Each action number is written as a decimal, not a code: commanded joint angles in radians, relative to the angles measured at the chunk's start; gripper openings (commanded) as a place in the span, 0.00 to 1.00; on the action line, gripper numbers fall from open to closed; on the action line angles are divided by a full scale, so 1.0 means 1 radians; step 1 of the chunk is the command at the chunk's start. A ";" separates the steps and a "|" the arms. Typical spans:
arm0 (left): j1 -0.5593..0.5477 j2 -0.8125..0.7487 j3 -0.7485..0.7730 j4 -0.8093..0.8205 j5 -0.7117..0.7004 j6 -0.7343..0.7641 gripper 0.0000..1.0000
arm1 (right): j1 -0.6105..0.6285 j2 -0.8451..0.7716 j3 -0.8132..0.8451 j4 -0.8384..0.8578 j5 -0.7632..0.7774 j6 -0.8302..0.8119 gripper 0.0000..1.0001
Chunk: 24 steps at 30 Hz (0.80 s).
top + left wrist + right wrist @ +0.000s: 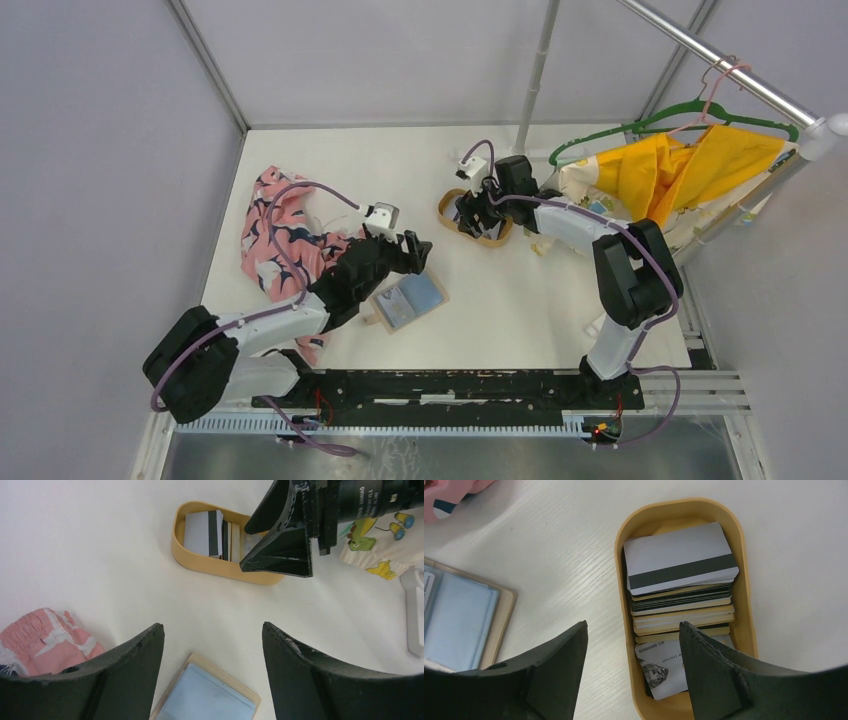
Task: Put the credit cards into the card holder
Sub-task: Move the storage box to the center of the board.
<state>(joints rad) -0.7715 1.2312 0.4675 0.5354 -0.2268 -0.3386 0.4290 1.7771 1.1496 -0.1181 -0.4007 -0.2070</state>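
Observation:
The credit cards [680, 556] lie stacked in an oval tan tray [620, 580]; the top one is pale grey with a dark stripe, and a white card with a diamond print lies nearest. My right gripper [633, 624] hangs open over the tray's near end, with nothing between its fingers. The card holder [408, 302] lies open and flat on the table, grey-blue panels up. My left gripper [212, 626] is open well above the table, past the card holder's back edge, and holds nothing. From the left wrist the tray [220, 565] and its cards [202, 532] show farther off.
A pink patterned cloth [280, 235] lies left of the left arm. A yellow garment [680, 165] hangs from a green hanger at the back right, over a white printed cloth [375, 545]. A vertical pole [535, 90] stands behind the tray.

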 commanded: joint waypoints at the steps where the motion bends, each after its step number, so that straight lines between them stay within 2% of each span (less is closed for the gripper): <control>1: 0.002 -0.100 -0.017 -0.063 -0.003 -0.037 0.77 | -0.001 -0.006 0.011 0.028 -0.014 -0.013 0.72; 14: 0.001 -0.338 -0.118 -0.236 0.056 -0.139 0.77 | 0.014 0.088 0.058 -0.076 0.000 -0.111 0.66; 18: 0.001 -0.368 -0.122 -0.270 0.054 -0.143 0.77 | 0.033 0.079 0.057 -0.104 -0.028 -0.145 0.59; 24: 0.002 -0.371 -0.118 -0.299 0.061 -0.144 0.77 | 0.051 0.062 0.056 -0.185 -0.049 -0.222 0.40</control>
<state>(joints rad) -0.7715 0.8722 0.3519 0.2478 -0.1795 -0.4488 0.4664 1.8656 1.1675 -0.2497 -0.4206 -0.3614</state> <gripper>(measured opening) 0.774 0.445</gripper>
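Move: The storage box lies almost under the right hand: its middle is about 3 cm ahead, 1 cm to the right and 6 cm below, with its long side that faces the card holder running beneath the fingers. The stacked cards inside it centre some 4 cm ahead, 1 cm left and 5 cm down; the card holder is about 17 cm back, 13 cm left and 7 cm down. From the left hand the box lies roughly 13 cm ahead, 13 cm right and 12 cm down. The right hand sinks about 5 cm onto the storage box's long side wall facing the card holder, then eases some 3 cm back while turning about 10 degrees counter-clockwise; its fingers part-close around that wall, one tip inside the box beside the cards and the other outside, with the outer one still clear of the wall. Meanwhile the left hand, empty and open, draws back about 5 cm and a little left, away from the box and out of its way. ##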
